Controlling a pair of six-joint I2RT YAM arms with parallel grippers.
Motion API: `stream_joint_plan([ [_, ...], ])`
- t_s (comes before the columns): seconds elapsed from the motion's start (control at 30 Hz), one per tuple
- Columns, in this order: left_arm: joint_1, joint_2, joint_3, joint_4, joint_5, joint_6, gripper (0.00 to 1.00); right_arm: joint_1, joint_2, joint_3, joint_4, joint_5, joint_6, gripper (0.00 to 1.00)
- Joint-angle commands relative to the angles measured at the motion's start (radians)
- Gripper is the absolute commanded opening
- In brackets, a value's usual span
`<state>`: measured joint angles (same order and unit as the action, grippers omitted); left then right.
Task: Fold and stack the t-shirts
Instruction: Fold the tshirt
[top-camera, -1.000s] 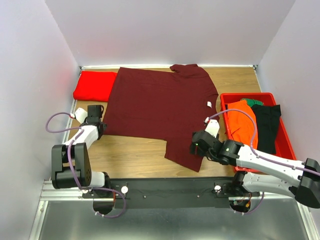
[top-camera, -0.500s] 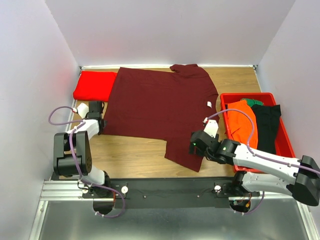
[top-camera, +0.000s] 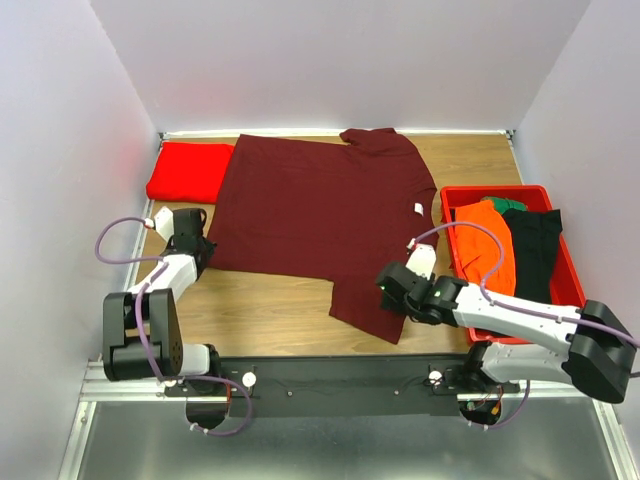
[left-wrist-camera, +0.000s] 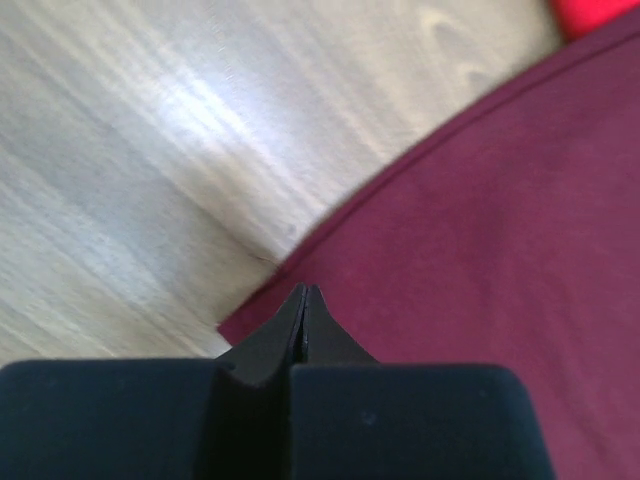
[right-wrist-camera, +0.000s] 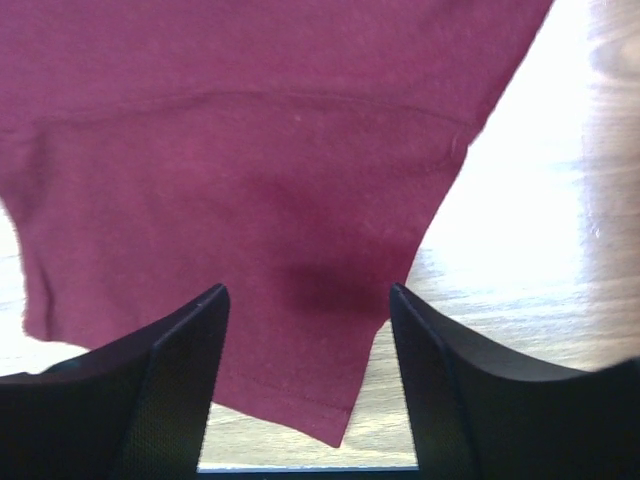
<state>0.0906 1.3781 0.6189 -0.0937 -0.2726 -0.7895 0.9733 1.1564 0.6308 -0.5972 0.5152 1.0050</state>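
Note:
The large dark maroon t-shirt (top-camera: 320, 210) lies spread flat across the middle of the table, its small white label (top-camera: 417, 208) near the right side. A bright red t-shirt (top-camera: 185, 170) lies folded at the far left, partly under the maroon one. My left gripper (top-camera: 204, 254) is shut at the maroon shirt's near-left corner; in the left wrist view its tips (left-wrist-camera: 305, 292) meet right on the hem (left-wrist-camera: 400, 200). My right gripper (top-camera: 386, 298) stands open over the maroon flap (right-wrist-camera: 300, 200) that juts toward the front edge, cloth lying between its fingers (right-wrist-camera: 185, 340).
A red bin (top-camera: 490, 190) stands at the right with an orange garment (top-camera: 485, 250), a black one (top-camera: 535, 250) and a bit of green cloth (top-camera: 500, 203) in it. White walls close in the back and both sides. Bare wood (top-camera: 270, 310) lies in front of the shirt.
The left gripper has closed its jaws at the maroon shirt's near-left corner. The right gripper has dipped a little lower over the flap and narrowed slightly.

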Motion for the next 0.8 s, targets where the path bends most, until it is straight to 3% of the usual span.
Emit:
stream_joint_plan([
  [0.0, 0.008, -0.066, -0.044, 0.089, 0.044, 0.001, 0.0, -0.004, 0.028, -0.037, 0.002, -0.007, 0.081, 0.7],
  [0.57, 0.006, -0.142, -0.064, 0.095, 0.052, -0.019, 0.0, -0.002, 0.072, -0.057, 0.01, -0.003, 0.166, 0.7],
  [0.67, 0.005, -0.165, -0.068, 0.034, -0.002, -0.036, 0.21, -0.004, 0.069, -0.052, 0.01, -0.003, 0.155, 0.7],
  [0.7, 0.006, -0.165, -0.068, 0.016, -0.025, -0.04, 0.4, -0.004, 0.063, -0.054, 0.011, 0.0, 0.149, 0.7],
  [0.77, 0.005, -0.157, -0.068, -0.001, -0.033, -0.042, 0.5, -0.002, 0.055, -0.054, 0.013, 0.009, 0.142, 0.7],
])
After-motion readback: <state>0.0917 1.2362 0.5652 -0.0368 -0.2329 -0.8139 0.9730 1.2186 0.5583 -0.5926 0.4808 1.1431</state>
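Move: The left fingertips hang about 2 cm over the maroon t-shirt's near left corner, which lies some 2 cm back and 1 cm left of them; the red t-shirt is about 17 cm ahead and 3 cm left. From the right hand, the sleeve's right edge lies about 2 cm back, 3 cm right and 4 cm down. The sleeve's hem corner is roughly 6 cm back and 1 cm right, the red bin some 24 cm right and 8 cm ahead. The left hand, its shut fingers empty, rises about 3.5 cm off the shirt corner while the fingers tip up some 10 degrees, then stops and opens them a little under halfway above the cloth. Meanwhile the right hand, fingers kept wide open, sinks just under 4 cm to the sleeve, easing 2 cm back and a little right, then holds there low with one finger over the cloth and the other past its right edge over bare wood. ##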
